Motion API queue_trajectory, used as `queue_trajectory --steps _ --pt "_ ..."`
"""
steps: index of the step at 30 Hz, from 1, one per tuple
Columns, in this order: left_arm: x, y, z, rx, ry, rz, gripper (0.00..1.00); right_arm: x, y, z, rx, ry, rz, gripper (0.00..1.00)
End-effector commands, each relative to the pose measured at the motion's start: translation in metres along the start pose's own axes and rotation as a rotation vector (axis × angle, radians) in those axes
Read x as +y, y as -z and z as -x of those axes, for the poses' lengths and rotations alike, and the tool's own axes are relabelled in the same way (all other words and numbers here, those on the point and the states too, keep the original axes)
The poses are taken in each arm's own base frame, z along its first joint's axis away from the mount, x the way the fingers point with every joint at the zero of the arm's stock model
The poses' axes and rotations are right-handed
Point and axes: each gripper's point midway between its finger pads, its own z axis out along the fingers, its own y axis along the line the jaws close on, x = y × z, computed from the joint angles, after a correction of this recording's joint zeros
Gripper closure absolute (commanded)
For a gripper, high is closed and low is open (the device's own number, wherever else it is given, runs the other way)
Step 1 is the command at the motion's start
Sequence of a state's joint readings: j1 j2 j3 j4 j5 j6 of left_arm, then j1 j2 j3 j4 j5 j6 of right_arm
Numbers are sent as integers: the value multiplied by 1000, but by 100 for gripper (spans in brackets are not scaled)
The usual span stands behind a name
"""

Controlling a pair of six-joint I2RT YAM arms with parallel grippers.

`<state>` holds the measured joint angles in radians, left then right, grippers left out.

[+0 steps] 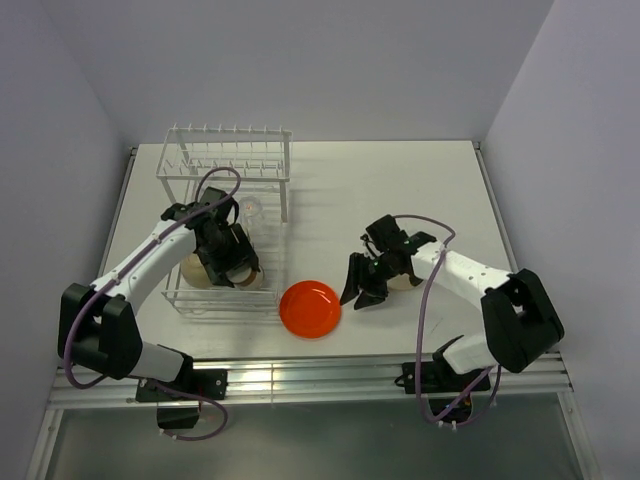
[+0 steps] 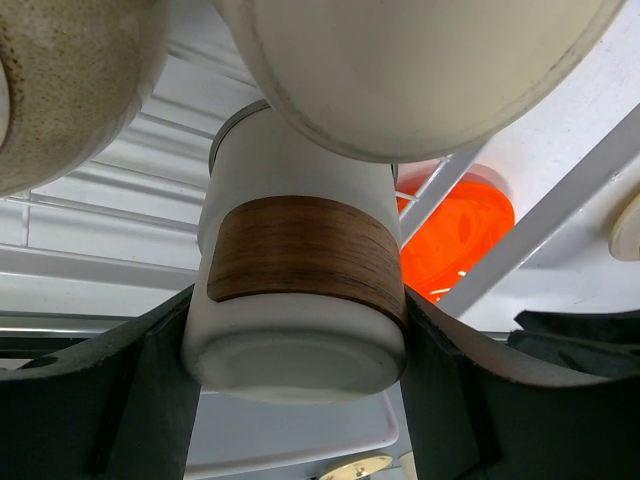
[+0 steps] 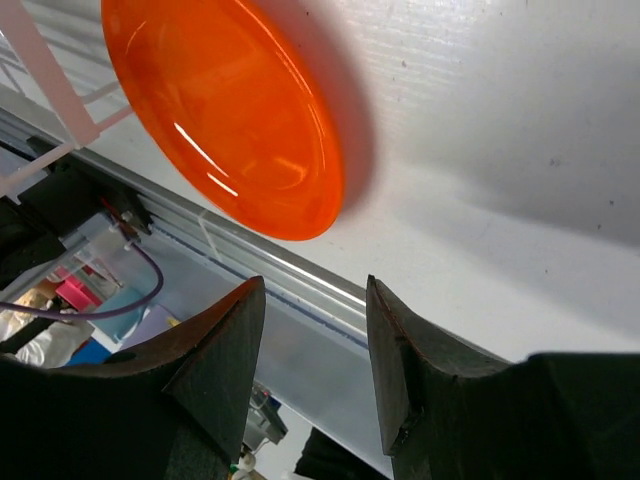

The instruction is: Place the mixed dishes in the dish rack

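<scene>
The white wire dish rack (image 1: 284,190) stands at the back left. Inside it my left gripper (image 1: 228,260) is shut on a white cup with a wood-grain band (image 2: 295,250), both fingers (image 2: 150,400) pressed to its sides. A speckled beige bowl (image 2: 60,80) lies in the rack beside it (image 1: 193,270), and a cream-white dish's underside (image 2: 420,60) fills the top of the left wrist view. The orange-red plate (image 1: 310,308) lies flat on the table right of the rack. My right gripper (image 3: 310,340) is open and empty just right of that plate (image 3: 230,110), above the table's near edge.
A clear glass (image 1: 248,208) appears to sit further back in the rack. A cream dish (image 1: 406,282) lies partly hidden under the right arm. The metal rail (image 3: 300,275) runs along the near table edge. Rack wires (image 2: 540,240) cross in front of the orange plate.
</scene>
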<state>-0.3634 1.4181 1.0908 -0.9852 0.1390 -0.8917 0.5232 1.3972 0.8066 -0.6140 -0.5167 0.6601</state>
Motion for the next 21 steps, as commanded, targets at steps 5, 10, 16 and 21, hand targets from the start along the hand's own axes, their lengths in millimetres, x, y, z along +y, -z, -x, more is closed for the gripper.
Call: queue_trajectory --steps 5,10,16,21 --pt "-3 -4 0 2 -33 -27 22 -8 -26 8 -13 11 23 48" --pt "-8 -2 0 4 -34 -53 11 -14 -41 6 3 5 40 47" --pt "-15 8 -2 -14 -19 -108 1 -10 -55 5 4 -16 131 48" --pt "-22 26 -3 -45 -4 -168 1 -6 -61 9 -18 -19 173 51"
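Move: The orange plate lies about 9 cm to the right hand's left, level with it fore and aft and some 6 cm below; the cream plate is roughly 11 cm to that hand's right and 9 cm farther out. The wood-banded cup is between the left hand's fingers, its middle about 2 cm ahead and 3 cm below, with the bowl some 11 cm to that hand's left and the clear glass about 15 cm ahead and 2 cm right. The orange plate's right rim is what the right hand goes for: the half-open fingers sink about 5 cm, then slide some 2 cm left to straddle the rim, tilting slightly, without closing. The wood-banded cup is let go as the left fingers spread from partly to fully open; that hand eases about 1 cm right and begins to lift. ##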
